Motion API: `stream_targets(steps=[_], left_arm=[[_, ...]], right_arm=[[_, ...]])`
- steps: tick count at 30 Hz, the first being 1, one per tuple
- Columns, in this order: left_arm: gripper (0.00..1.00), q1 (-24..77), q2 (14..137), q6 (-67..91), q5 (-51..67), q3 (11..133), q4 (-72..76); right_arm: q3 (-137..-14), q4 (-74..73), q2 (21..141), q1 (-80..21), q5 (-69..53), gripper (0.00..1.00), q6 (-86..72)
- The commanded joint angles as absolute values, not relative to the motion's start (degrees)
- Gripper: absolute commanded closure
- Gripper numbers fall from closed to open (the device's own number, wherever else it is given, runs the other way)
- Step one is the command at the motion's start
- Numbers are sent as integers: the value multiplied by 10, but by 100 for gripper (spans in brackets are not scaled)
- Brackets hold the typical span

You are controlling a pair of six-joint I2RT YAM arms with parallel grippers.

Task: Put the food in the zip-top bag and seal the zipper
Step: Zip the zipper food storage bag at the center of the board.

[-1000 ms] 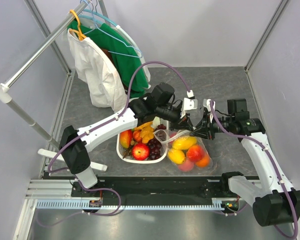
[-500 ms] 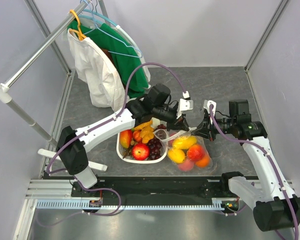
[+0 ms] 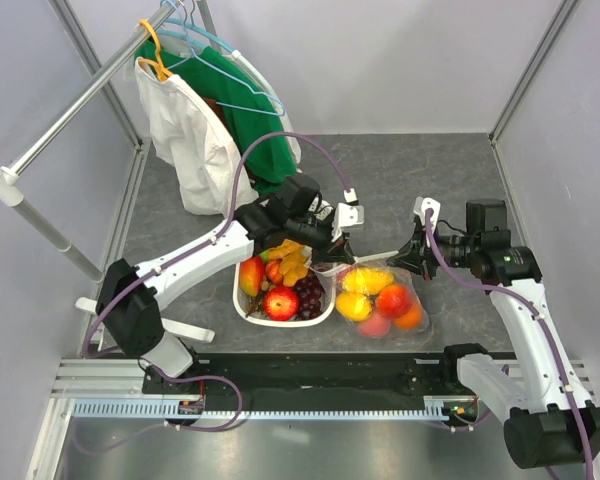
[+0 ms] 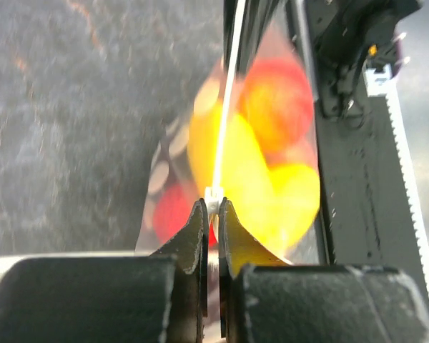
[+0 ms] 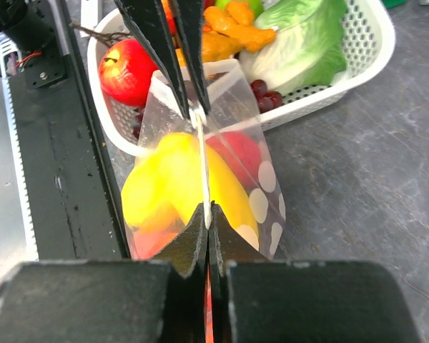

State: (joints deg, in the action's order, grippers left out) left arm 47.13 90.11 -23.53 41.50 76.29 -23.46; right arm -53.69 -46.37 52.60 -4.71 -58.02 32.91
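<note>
The zip-top bag (image 3: 388,302) lies right of the basket and holds yellow, red and orange food (image 3: 382,298). Its zipper (image 3: 372,259) is stretched taut between my two grippers. My left gripper (image 3: 343,258) is shut on the zipper's left end, seen in the left wrist view as a white strip (image 4: 225,107) running away from the left gripper (image 4: 209,207). My right gripper (image 3: 399,256) is shut on the right end. In the right wrist view the zipper (image 5: 201,153) runs from the right gripper (image 5: 206,214) to the left gripper (image 5: 194,108). More food, such as a red apple (image 3: 281,302) and grapes (image 3: 308,293), sits in the basket.
The white slotted basket (image 3: 248,312) touches the bag's left side. A clothes rail with hangers, a white garment (image 3: 190,140) and a green garment (image 3: 252,120) stands at the back left. A black rail (image 3: 310,372) runs along the near edge.
My right gripper has shut on the zipper's right end. My left gripper has drawn back to the left along the zipper, so the grippers are further apart and the bag's mouth is pulled straight.
</note>
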Motion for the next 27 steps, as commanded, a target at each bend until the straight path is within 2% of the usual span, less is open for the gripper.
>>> stream_targets(steps=[1,7,11,13,14,17,20,27], left_arm=[[98,439,865,-290,381,734,-301],[98,436,853,-300,375,719,-300],[98,437,868,-267,392,781,-283],[98,441,890,-242,393,836,-280],[98,448,901,-236,394,853,-280],[98,471,925,-238,396,904,-284],[98,493,944,-243,396,937,-292],[98,509,953,-263,419,943,-295]], right_arm=[[-581,-449,521,-18,-596,100,323],[-601,-460,536,14,-605,100,339],[-612,-512,542,14,-601,100,394],[-620,-558,545,15,-595,78,447],[-623,-567,545,15,-590,50,460],[-640,-590,541,14,-563,17,487],[-658,-598,532,15,-541,12,507],[-669,-631,537,13,-568,14,577]])
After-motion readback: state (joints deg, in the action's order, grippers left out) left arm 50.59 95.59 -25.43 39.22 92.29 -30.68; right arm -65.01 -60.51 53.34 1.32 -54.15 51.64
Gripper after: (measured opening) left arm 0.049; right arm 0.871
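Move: The left fingers already pinch the slider; the zipper's left end, where it is being taken, lies about 7 cm to their left, 1 cm back and slightly lower. Inside the bag, some 8 cm below this hand, the mango sits about 4 cm to its right and 1 cm back, the lemon 5 cm straight back. The food basket's middle is 13 cm left, 3 cm ahead and 8 cm lower. The right fingers hold the zipper's right end, with the slider about 9 cm to their left, 1 cm ahead and 1 cm lower. Still pinching the slider, the left hand runs about 3 cm further left and some 2 cm down, along the strip towards the zipper's left end, while the right keeps its grip on the right end and draws off about 2 cm right, with a little forward and up. The left hand then turns back right and rises some 7 cm without letting go of the slider, as the right opens wide, frees the right end and eases on right and up, its wrist tilting about 15 degrees. ##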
